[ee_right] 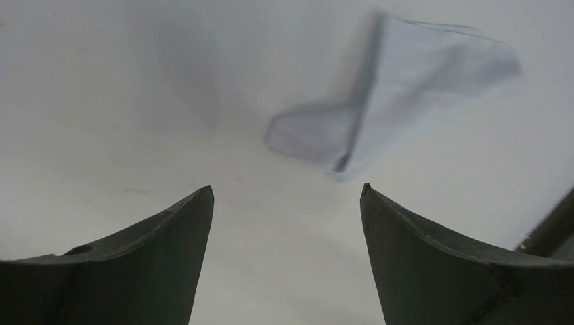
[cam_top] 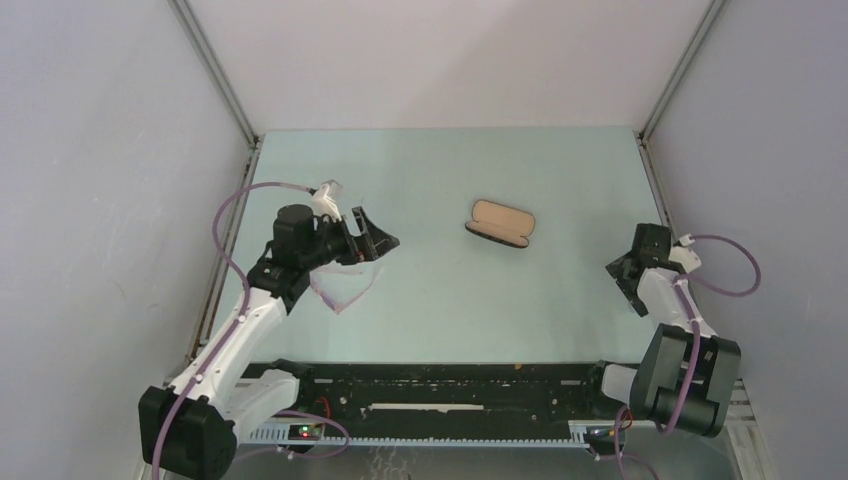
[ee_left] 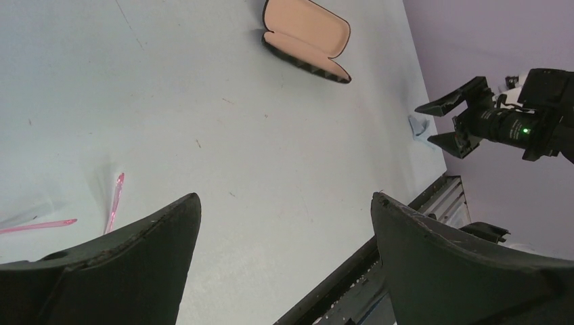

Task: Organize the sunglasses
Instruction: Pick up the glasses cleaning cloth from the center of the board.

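Note:
The sunglasses (cam_top: 345, 288), thin pink frame with clear lenses, lie on the table just below my left gripper (cam_top: 376, 237). In the left wrist view only their pink arm tips (ee_left: 114, 204) show, left of the gripper (ee_left: 284, 196), which is open and empty. The black case (cam_top: 500, 223) lies open, tan lining up, at mid-table; the left wrist view shows the case (ee_left: 308, 37) too. My right gripper (cam_top: 622, 266) hovers low at the right edge, open and empty (ee_right: 288, 189). The light blue cloth (ee_right: 386, 112) lies crumpled just beyond its fingertips.
Grey walls with metal posts enclose the table on three sides. A black rail (cam_top: 440, 385) runs along the near edge between the arm bases. The left wrist view shows the right arm's camera (ee_left: 504, 122) and the cloth (ee_left: 418, 126) near the table's edge.

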Controlling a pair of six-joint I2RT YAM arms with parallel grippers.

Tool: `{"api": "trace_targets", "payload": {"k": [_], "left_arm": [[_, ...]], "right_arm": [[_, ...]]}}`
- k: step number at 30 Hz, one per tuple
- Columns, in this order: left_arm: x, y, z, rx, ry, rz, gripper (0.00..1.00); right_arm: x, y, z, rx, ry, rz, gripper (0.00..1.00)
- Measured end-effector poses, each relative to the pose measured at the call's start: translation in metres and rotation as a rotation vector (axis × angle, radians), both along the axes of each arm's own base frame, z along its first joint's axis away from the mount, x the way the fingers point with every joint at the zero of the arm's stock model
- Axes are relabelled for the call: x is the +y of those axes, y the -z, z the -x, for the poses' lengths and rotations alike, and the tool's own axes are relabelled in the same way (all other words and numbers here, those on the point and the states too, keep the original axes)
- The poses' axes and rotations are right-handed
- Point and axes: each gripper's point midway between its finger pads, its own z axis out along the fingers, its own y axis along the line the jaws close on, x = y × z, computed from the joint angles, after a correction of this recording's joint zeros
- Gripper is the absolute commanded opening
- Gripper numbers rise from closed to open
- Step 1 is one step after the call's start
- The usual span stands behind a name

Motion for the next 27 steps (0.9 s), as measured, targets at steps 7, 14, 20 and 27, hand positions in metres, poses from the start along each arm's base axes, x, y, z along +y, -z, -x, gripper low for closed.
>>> {"api": "trace_targets", "payload": {"k": [7, 14, 20, 27], "left_arm": [[-0.003, -0.002, -0.004, 0.015, 0.013, 0.004, 1.0], [-0.006, -0.004, -0.009, 0.028, 0.016, 0.01, 1.0], [-0.007, -0.003, -0.01, 0.041, 0.015, 0.016, 1.0], [-0.007, -0.003, -0.01, 0.042, 0.016, 0.016, 1.0]], "right_arm": [[-0.027, 0.013, 0.019, 0.032, 0.164, -0.014, 0.81], [-0.043, 0.033, 0.023, 0.07, 0.225, -0.026, 0.68], [-0.047, 0.034, 0.019, 0.055, 0.24, -0.024, 0.31], [-0.043, 0.025, 0.019, 0.005, 0.227, -0.023, 0.0]]}}
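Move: The glasses cleaning cloth lies crumpled on the board about 7 cm to the right of the right gripper, some 2 cm back and 4 cm below its open fingers. The open glasses case stands about 16 cm forward and 26 cm to the left of that gripper, some 3 cm lower. From the left gripper the cloth is roughly 57 cm to the right, 4 cm back and 19 cm below. Bring the right gripper to its right and down onto the glasses cleaning cloth, about 4 cm each way and drawing back some 2 cm, while the wrist turns roughly 15 degrees clockwise. Shut the fingers on the cloth's near-left part, pinching up a fold at the board, then begin to raise it by about 1 cm. ##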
